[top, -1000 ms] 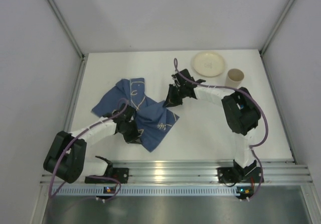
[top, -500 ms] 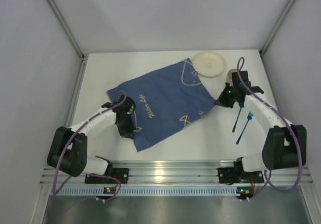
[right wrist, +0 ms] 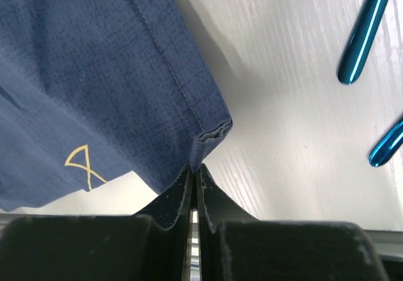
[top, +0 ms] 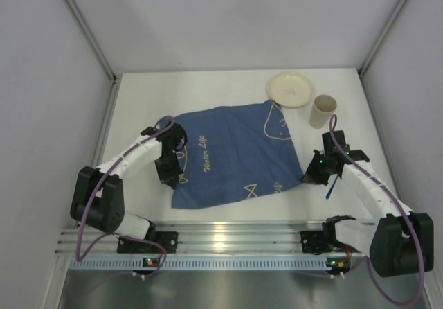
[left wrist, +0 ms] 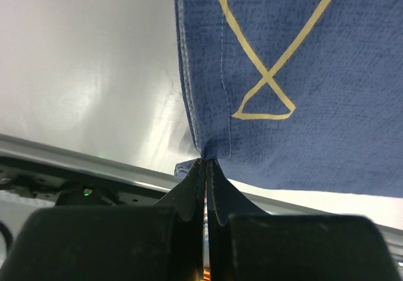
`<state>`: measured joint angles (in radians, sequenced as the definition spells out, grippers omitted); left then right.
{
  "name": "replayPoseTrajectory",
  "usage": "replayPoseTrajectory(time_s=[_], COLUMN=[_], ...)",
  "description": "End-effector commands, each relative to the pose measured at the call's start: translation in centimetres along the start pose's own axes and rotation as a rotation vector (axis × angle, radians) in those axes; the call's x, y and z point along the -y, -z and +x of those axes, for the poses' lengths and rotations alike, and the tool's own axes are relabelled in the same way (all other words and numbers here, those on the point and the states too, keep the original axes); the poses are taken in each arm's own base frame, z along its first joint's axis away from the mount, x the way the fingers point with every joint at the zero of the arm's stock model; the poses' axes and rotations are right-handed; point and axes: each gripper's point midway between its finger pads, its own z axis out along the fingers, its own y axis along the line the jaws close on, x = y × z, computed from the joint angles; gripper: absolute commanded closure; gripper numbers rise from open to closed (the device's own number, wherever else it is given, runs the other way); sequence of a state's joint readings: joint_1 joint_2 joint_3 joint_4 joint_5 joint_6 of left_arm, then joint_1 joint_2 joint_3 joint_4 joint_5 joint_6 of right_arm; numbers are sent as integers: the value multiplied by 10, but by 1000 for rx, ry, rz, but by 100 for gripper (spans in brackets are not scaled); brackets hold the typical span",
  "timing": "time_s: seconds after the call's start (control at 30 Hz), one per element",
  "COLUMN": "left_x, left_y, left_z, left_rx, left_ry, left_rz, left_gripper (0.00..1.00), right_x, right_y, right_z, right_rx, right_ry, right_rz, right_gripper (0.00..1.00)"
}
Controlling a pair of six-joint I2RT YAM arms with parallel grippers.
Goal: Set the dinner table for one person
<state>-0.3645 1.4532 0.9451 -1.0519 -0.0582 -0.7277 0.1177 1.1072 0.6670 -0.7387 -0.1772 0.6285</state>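
A dark blue cloth (top: pixel 232 153) with cream fish drawings lies spread out over the middle of the white dinner table (top: pixel 138 101). My left gripper (top: pixel 170 179) is shut on the cloth's near left corner, and the left wrist view shows the cloth (left wrist: pixel 302 73) pinched at the left gripper (left wrist: pixel 206 161) tips. My right gripper (top: pixel 308 177) is shut on the near right corner. The right wrist view shows the hemmed corner of the cloth (right wrist: pixel 94 73) folded into the right gripper (right wrist: pixel 194 166).
A cream plate (top: pixel 289 87) and a beige cup (top: pixel 322 111) stand at the back right. Blue cutlery (top: pixel 331 188) lies just right of my right gripper, its two shiny handles (right wrist: pixel 365 32) beside the cloth corner. The ribbed rail (top: pixel 228 236) runs along the near edge.
The crumpled cloth has been pulled open and flat. The right gripper has drawn its corner toward the near edge, and the right arm has swung out to the right and nearer.
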Motion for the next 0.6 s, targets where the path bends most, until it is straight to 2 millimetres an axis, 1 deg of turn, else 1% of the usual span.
replayPoseTrajectory(time_s=[0.0,0.07,0.13,0.17,0.27,0.3,0.33,0.37,0.4,0.43,0.47,0.5,0.53,0.57], left_x=[-32,-44,-52,-59,-71,-72,-69,-65,-65,-64,-62,-58,-56,-54], left_y=[17,21,22,23,23,22,20,19,18,18,18,18,19,23], left_z=[-8,-13,-16,-18,-23,-22,-23,-22,-21,-20,-20,-18,-18,-21], left_rx=[25,33,27,25,22,10,7,-7,-13,-22,-29,-39,-36,-13], left_ry=[-15,15,30,61,79,80,85,87,94,95,98,101,102,107], left_rz=[-145,-175,-176,-174,-176,-169,-152,-136,-136,-134,-128,-110,-97,-77], left_gripper=[100,100,100,100,100,100,100,100,100,98,95,87,61,48], right_x=[13,19,25,26,32,33,31,31,30,29,28,24,22,19], right_y=[14,17,20,20,19,15,12,11,9,8,9,12,14,17], right_z=[27,38,50,55,62,69,70,72,74,73,72,67,65,62], right_rx=[-52,-74,-104,-120,-159,-187,-197,-209,-221,-219,-215,-202,-190,-179], right_ry=[18,13,8,25,50,49,50,52,50,53,56,60,59,62], right_rz=[16,26,34,29,50,36,25,19,11,6,4,-8,-14,-22], right_gripper=[100,100,100,100,100,100,100,98,89,59,46,33,11,6])
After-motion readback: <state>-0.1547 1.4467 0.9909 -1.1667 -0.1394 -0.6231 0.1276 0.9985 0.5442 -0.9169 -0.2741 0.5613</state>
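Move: Each of my hands already pinches the dark blue placemat near a corner, some 5 cm above the table. The near-left corner's spot lies about 9 cm back and 6 cm left of my left hand. The near-right corner's spot is about 9 cm back and 2 cm right of my right hand. From that hand the blue cutlery lies some 7 cm ahead and 10 cm right, the cup 28 ahead and 6 right, the plate 40 ahead and 4 left. I pull the placemat taut and square: my right hand draws its corner straight back about 8 cm towards the near table edge, sinking a little late on as its fingertips tip some 10 degrees towards me, while my left hand pulls its side about 6 cm left, rising slightly. Then both let go, the right opening wide, the left about halfway. ##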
